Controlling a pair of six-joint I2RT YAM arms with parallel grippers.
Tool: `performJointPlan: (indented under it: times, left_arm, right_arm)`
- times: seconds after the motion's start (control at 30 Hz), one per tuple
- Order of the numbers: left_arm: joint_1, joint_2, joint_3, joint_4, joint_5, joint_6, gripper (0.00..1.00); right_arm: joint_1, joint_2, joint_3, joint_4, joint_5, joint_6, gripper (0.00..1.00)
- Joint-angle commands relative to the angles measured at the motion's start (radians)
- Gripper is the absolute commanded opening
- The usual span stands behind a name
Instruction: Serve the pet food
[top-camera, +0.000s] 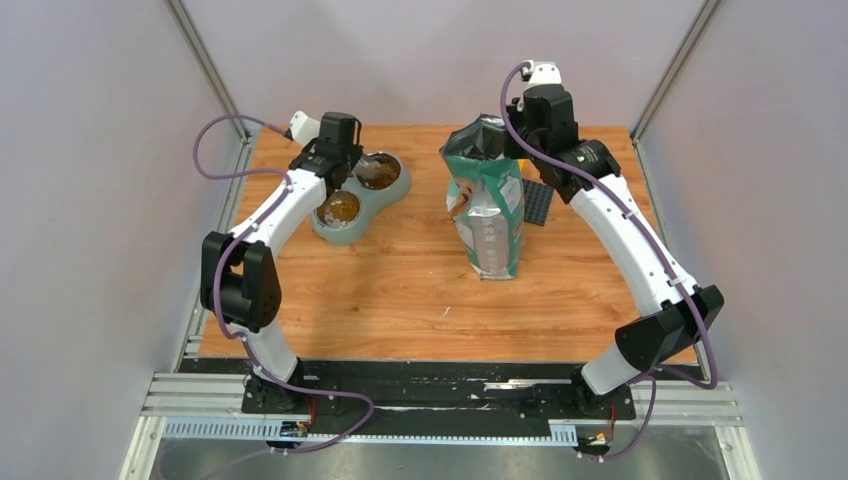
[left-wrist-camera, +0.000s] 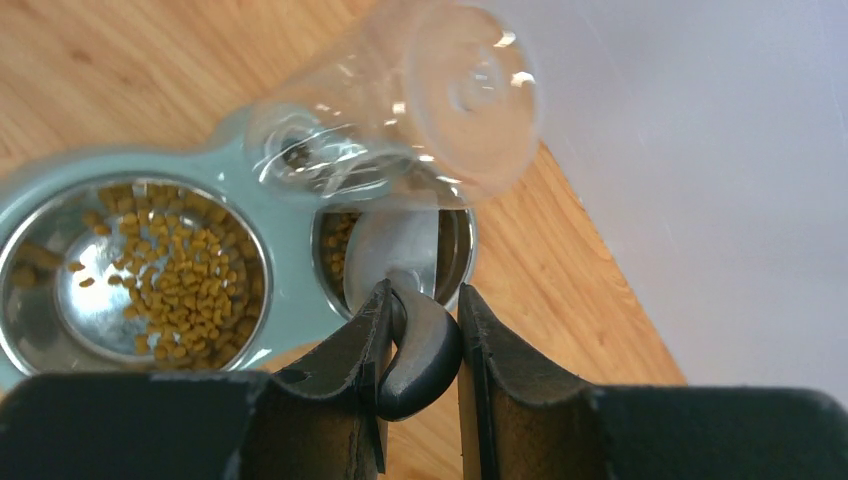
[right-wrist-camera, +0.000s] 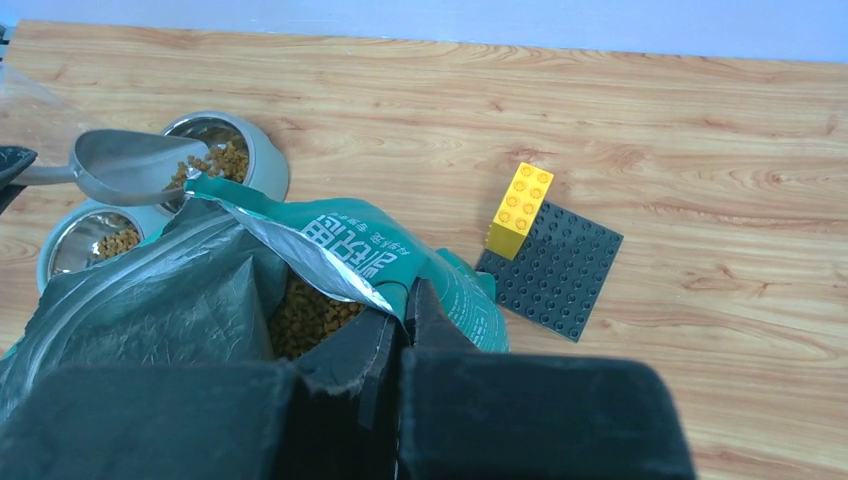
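The pet food lies as brown kibble in both steel bowls of a pale green double feeder, which stands at the back left. My left gripper is shut on the dark handle of a grey metal scoop. The scoop hangs over the far bowl and no kibble shows in it. An opened green-and-white bag stands upright mid-table, with more pet food visible inside. My right gripper is shut on the bag's folded top rim.
A dark studded baseplate with a yellow brick on its corner lies just right of the bag. A clear plastic cup-like shape shows above the feeder in the left wrist view. Grey walls close in on three sides.
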Motion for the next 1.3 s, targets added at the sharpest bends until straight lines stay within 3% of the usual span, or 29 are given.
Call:
performJointPlan:
  times: [0.0,0.3,0.5,0.97,1.27]
  left_arm:
    - [-0.047,0.042,0.104,0.053,-0.175,0.246,0.00]
    - [-0.155,0.089,0.170,0.161,-0.226,0.732,0.00]
    - [-0.180,0.050,0.144,0.241,-0.194,0.925,0.00]
    - [-0.179,-0.159,0.255,0.108,0.106,0.953,0.00]
    - [-0.180,-0.340,0.258,0.207,0.369,0.938,0.00]
  right_arm:
    - [-0.031,-0.037,0.043,0.110,0.055,-0.024,0.00]
    - [-0.041,-0.041,0.037,0.110,0.052,-0.024,0.00]
    - [-0.049,-0.044,0.034,0.110,0.044,-0.024,0.00]
    - [-0.060,-0.042,0.033,0.110,-0.001,-0.008,0.00]
    - [-0.062,-0.039,0.030,0.110,-0.047,0.014,0.00]
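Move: Just under the tipped scoop, the far bowl lies about 13 cm ahead of the left hand, 5 cm to its right and 15 cm below. The near bowl is some 2 cm ahead and 5 cm left; the clear bottle on the stand is about 13 cm ahead, 4 cm left. The food bag stands roughly 13 cm back and 28 cm right. From the right hand, the far bowl is about 20 cm ahead, 28 cm left, 29 cm below. Rolling the scoop on to its right by about 40 degrees over the far bowl, the left hand drifts some 6 cm right to tip out the food, its grip on the handle unchanged. Then it climbs fast, about 20 cm, drawing back a little with the scoop nosing up and swung clockwise. The right hand keeps its pinch on the bag's mouth. ##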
